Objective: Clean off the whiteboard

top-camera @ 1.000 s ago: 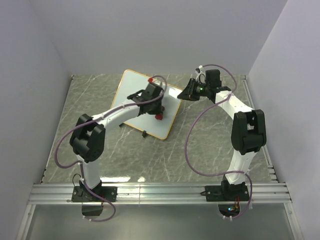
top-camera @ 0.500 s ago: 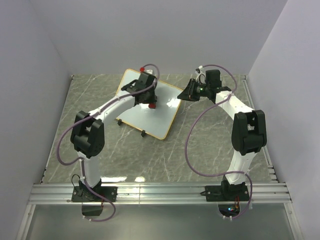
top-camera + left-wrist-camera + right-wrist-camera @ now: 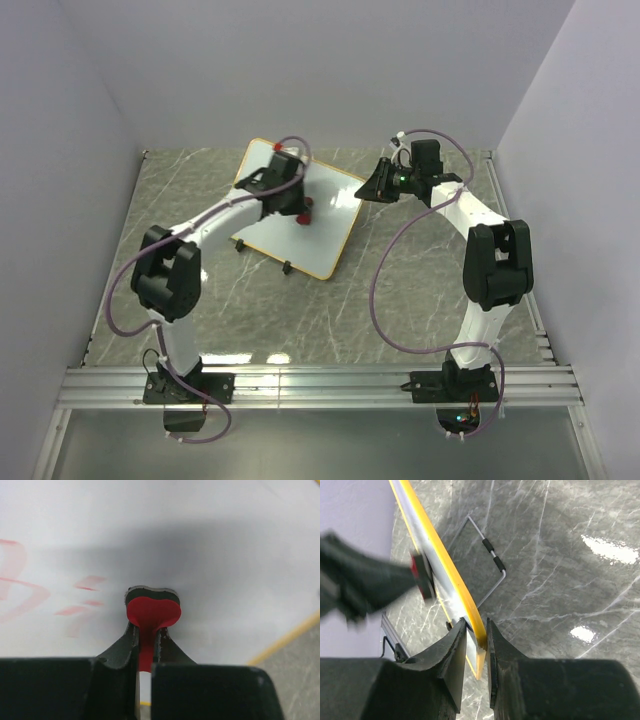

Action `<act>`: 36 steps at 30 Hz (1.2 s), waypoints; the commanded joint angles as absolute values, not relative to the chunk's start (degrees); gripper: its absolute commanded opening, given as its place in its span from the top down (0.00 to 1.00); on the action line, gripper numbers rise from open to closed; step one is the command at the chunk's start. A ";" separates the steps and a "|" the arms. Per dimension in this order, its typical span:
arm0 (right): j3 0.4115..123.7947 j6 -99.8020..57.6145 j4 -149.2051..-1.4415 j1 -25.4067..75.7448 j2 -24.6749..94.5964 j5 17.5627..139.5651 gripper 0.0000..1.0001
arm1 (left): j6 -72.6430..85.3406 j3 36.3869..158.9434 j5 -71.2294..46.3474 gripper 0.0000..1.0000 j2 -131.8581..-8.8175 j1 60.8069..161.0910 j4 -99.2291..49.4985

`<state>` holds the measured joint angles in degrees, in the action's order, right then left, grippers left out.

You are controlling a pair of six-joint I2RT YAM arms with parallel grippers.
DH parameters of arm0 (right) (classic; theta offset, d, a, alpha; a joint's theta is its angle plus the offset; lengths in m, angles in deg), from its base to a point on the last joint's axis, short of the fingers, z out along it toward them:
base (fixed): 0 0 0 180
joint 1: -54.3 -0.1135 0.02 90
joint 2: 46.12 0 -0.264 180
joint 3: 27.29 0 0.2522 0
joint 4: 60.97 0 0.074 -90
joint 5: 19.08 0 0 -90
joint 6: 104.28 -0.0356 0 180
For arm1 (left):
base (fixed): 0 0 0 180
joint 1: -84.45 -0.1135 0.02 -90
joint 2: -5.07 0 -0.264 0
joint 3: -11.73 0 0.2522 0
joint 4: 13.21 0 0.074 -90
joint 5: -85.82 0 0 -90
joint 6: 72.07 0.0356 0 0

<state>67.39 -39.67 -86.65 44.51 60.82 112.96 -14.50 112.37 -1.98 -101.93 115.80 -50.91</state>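
Observation:
The whiteboard point(image 3: 325, 240), white with a yellow-orange rim, stands tilted on the marble table. My left gripper point(image 3: 296, 203) is shut on the small red eraser point(image 3: 304, 212) and presses it against the board's upper middle. In the left wrist view the eraser point(image 3: 152, 612) sits flat on the white surface point(image 3: 225, 555), with faint red smears point(image 3: 22, 582) to its left. My right gripper point(image 3: 373, 187) is shut on the board's far right corner. In the right wrist view its jaws point(image 3: 476, 630) clamp the yellow rim point(image 3: 445, 565).
A wire stand point(image 3: 492, 560) props up the board from behind. Two small black clips point(image 3: 287, 266) show on the board's near edge. Grey walls enclose the table on the left, back and right. An aluminium rail point(image 3: 320, 385) runs along the near edge.
My left gripper has dragged the eraser up and to the left across the board, from its right middle toward the far edge. The right gripper has not moved.

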 commanded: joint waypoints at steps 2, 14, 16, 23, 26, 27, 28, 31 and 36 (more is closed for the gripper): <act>66.62 -38.01 -88.26 43.92 59.44 110.30 1.00 | -13.46 108.46 1.44 1.00 -101.10 108.27 -50.96; 67.42 -38.10 -88.79 43.92 59.96 110.12 1.00 | -12.39 114.17 1.62 1.00 -103.04 120.48 -51.58; 67.24 -38.10 -88.70 43.92 59.70 109.95 1.00 | -13.01 113.48 0.75 1.00 -103.04 119.87 -51.32; 66.63 -37.04 -89.58 43.92 58.91 109.42 1.00 | -14.59 103.38 0.66 1.00 -98.39 110.57 -48.25; 66.45 -37.13 -89.49 43.92 59.00 109.42 1.00 | -15.91 98.46 1.35 1.00 -96.37 105.90 -47.45; 66.54 -37.22 -89.49 43.92 59.08 109.33 1.00 | -15.91 96.79 1.71 1.00 -95.84 105.02 -46.84; 66.62 -37.22 -89.49 43.92 59.17 109.42 1.00 | -15.65 96.34 2.40 1.00 -95.66 104.93 -46.83; 66.98 -37.48 -89.58 43.84 59.52 109.59 1.00 | -16.26 95.11 3.38 1.00 -95.74 104.93 -46.57; 67.77 -37.40 -89.93 43.92 59.70 109.42 1.00 | -16.79 95.36 0.84 1.00 -95.39 106.59 -44.90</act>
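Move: The eraser is already in my left hand, on the tilted board. The remaining red marks lie some 8 cm to that hand's left and about 3 cm ahead, nearly level in height. The board's left clip is about 14 cm left and 3 cm back, its right clip 4 cm left and 7 cm back, both some 8 cm lower. From my right hand, pinching the board's upper right corner, the marks are roughly 23 cm left, 2 cm back and slightly lower. I keep the eraser on the board face and scrub sideways with my left hand: about 7 cm left and a little forward, back right past where I began, then a long stroke of some 14 cm left, sinking over the last few centimetres into the marked part. My wrist swings with the strokes, ending about 15 degrees counter-clockwise. My right hand stays still and keeps its pinch on the corner. ##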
